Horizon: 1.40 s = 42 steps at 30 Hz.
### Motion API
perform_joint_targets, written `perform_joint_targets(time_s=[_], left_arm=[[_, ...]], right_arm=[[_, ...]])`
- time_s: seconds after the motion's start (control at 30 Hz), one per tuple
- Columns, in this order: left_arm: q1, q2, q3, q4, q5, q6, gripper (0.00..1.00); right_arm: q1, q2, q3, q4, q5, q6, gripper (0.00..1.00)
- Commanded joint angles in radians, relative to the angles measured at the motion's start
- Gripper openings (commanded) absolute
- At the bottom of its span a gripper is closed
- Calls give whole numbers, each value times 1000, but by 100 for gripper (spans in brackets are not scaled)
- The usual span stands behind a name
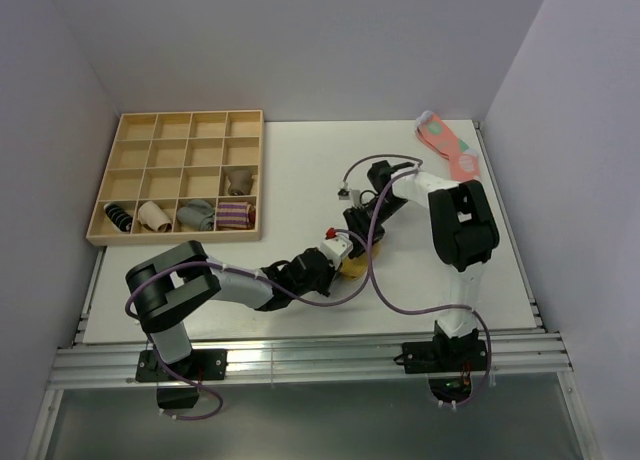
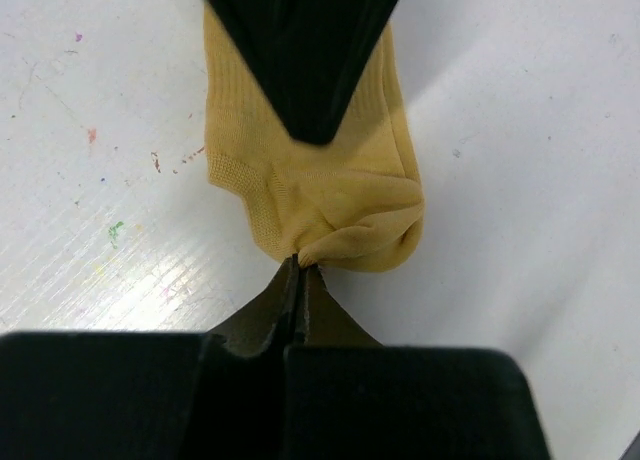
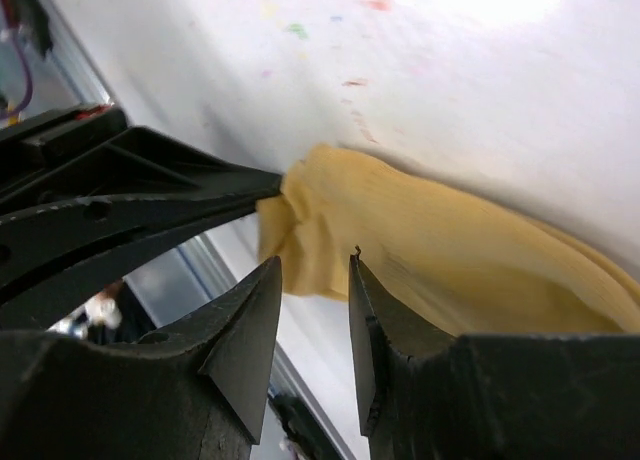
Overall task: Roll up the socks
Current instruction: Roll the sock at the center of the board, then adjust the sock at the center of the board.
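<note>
The mustard-yellow socks (image 2: 310, 195) lie flat on the white table, seen from above as a small yellow patch (image 1: 353, 269) between the two arms. My left gripper (image 2: 300, 263) is shut, pinching a fold at the socks' near edge. My right gripper (image 3: 313, 265) hovers over the same end with its fingers parted and no fabric between them. In the left wrist view the right gripper's dark fingers (image 2: 305, 70) cover the far part of the socks. In the right wrist view the left gripper's fingers (image 3: 150, 195) come in from the left. From above, both the left gripper (image 1: 338, 263) and the right gripper (image 1: 362, 242) meet at the socks.
A wooden compartment tray (image 1: 190, 114) stands at the back left, with several rolled socks (image 1: 195, 215) in its front rows. Pink spotted socks (image 1: 450, 145) lie at the back right corner. A metal rail (image 1: 300, 355) runs along the near edge.
</note>
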Motion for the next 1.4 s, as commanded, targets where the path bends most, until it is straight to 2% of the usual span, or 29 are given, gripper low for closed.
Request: perform_joint_targets(time_s=[0.0,0.23,0.47,0.73,0.83,1.0,1.37], left_arm=[[-10,10,28,3,-38,-4,0],[-13,16,42,-3,-49,-3,0],[-18,3,41,-17,-62,-4,0],[-21,-7,42,-29,-69,-4,0],[-24,-2,51,-37,-70,-6,0],[-36,-2,70,-60,-76,-4,0],[-45,61,160,-155,-95,-6,0]], right_arm=[[-38,-86,-31,103,75,96,41],[-123,-158,-109,210,273,208,39],[-149,-173,-128,268,378,272,35],[-155,-121,-89,279,392,283,34],[-153,-98,-62,276,389,277,26],[-141,-71,-17,275,383,254,20],[-68,14,95,273,309,203,18]])
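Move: The yellow sock's far end lies about 6 cm ahead and 8 cm to the right of my right hand and some 3 cm below it; the sock's middle is only 2 cm ahead and 3 cm right. From my left hand, whose shut fingers already pinch the sock's near end, that far end is about 8 cm ahead and 10 cm right. The pink sock lies roughly 25 cm ahead and 25 cm right of my right hand. I sweep my parted right fingers rightward and forward along the sock to its far end, sinking 2 to 3 cm and turning the wrist clockwise some 20 degrees. There I narrow them onto the sock's edge and go on forward, then about 3 cm back to the left with it. My left hand keeps its pinch on the near end, easing about 1 cm right at the last. ##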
